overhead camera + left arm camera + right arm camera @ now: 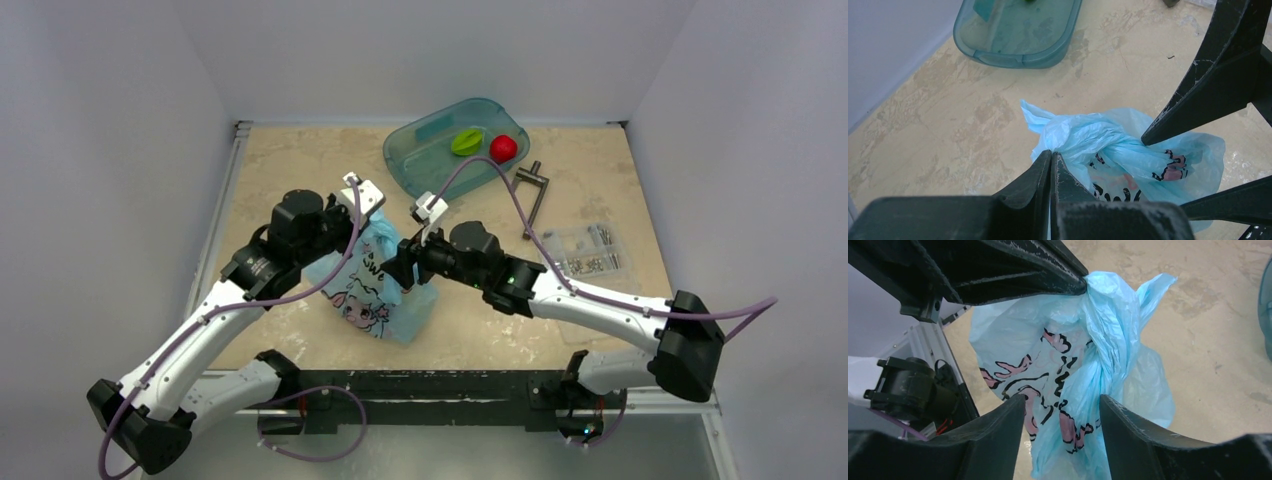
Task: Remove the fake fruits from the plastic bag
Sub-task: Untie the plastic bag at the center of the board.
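Observation:
The light-blue plastic bag (372, 298) with the cartoon girl print hangs bunched over the table's near middle. My left gripper (371, 231) is shut on the bag's gathered top edge; in the left wrist view (1053, 156) its jaws meet on the crinkled plastic (1083, 135). My right gripper (399, 274) is open, with one finger on each side of the bag's printed side (1073, 365); the right wrist view (1060, 410) shows the plastic between the jaws but not pinched. The banana and the maroon fruit are hidden.
A teal tray (420, 160) at the back holds a green ridged fruit (466, 141) and a bright red round fruit (503, 148). A metal tool (536, 196) and a clear packet of small parts (588, 250) lie to the right.

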`<state>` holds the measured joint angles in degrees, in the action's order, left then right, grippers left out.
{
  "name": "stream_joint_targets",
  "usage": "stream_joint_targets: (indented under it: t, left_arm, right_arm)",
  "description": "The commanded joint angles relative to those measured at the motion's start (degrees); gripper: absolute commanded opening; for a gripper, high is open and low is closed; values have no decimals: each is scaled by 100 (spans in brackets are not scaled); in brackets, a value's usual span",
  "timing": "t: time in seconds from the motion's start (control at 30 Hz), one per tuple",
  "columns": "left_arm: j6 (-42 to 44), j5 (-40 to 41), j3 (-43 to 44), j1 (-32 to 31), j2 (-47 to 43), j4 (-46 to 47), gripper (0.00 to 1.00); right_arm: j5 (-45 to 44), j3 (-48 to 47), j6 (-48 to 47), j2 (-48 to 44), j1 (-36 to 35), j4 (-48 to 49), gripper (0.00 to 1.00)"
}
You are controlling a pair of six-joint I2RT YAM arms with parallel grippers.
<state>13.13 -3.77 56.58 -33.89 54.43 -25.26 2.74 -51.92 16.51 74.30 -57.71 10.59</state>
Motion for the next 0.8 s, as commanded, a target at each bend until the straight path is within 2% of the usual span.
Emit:
stream_joint_targets:
  t: [0.0, 0.07, 0.33, 0.4, 0.53, 0.77]
  left_arm:
    - [96, -5, 260, 20, -20, 126, 0]
    - [100, -2, 262, 21, -12, 127, 0]
    - [101, -3, 271, 22, -16, 109, 0]
    - [98, 11, 275, 21, -21, 109, 0]
    - [64, 240, 258, 21, -73, 139, 0]
    - [-31, 978, 183, 26, -254, 268, 0]
  right_arm:
    - [-847, -279, 97, -30, -184, -281, 54]
    - [-888, -274, 84, 6, -208, -285, 50]
    - [-1217, -411, -3, 296, -309, -319, 48]
    - [-1303, -432, -16, 321, -331, -327, 42]
    - [-1480, -359, -9, 204, -346, -317, 21]
    - [-1909, 255, 220, -360, -346, -157, 9]
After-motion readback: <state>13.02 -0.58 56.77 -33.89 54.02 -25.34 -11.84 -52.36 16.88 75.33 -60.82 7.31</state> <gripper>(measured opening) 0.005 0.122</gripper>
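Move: The plastic bag's twisted neck hangs between the right hand's open fingers, its gripping spot some 2 cm ahead, level sideways and about 3 cm below. The bag's full body lies about 5 cm back, 4 cm to the left and 14 cm below that hand; the teal bin is about 22 cm ahead, 13 cm to the right and 18 cm below. From the left hand, already pinching the neck's top, the gripping spot is roughly 5 cm back, 4 cm right and 3 cm below. The right hand sinks nearly 3 cm and eases forward 1.5 cm along the bag's twisted neck, turning some 10 degrees clockwise, and its straddling fingers close until they pinch the plastic. It then comes up about 1 cm and draws a centimetre to the right, while the left hand keeps its shut grip on the upper end and gives way slightly to the left. ##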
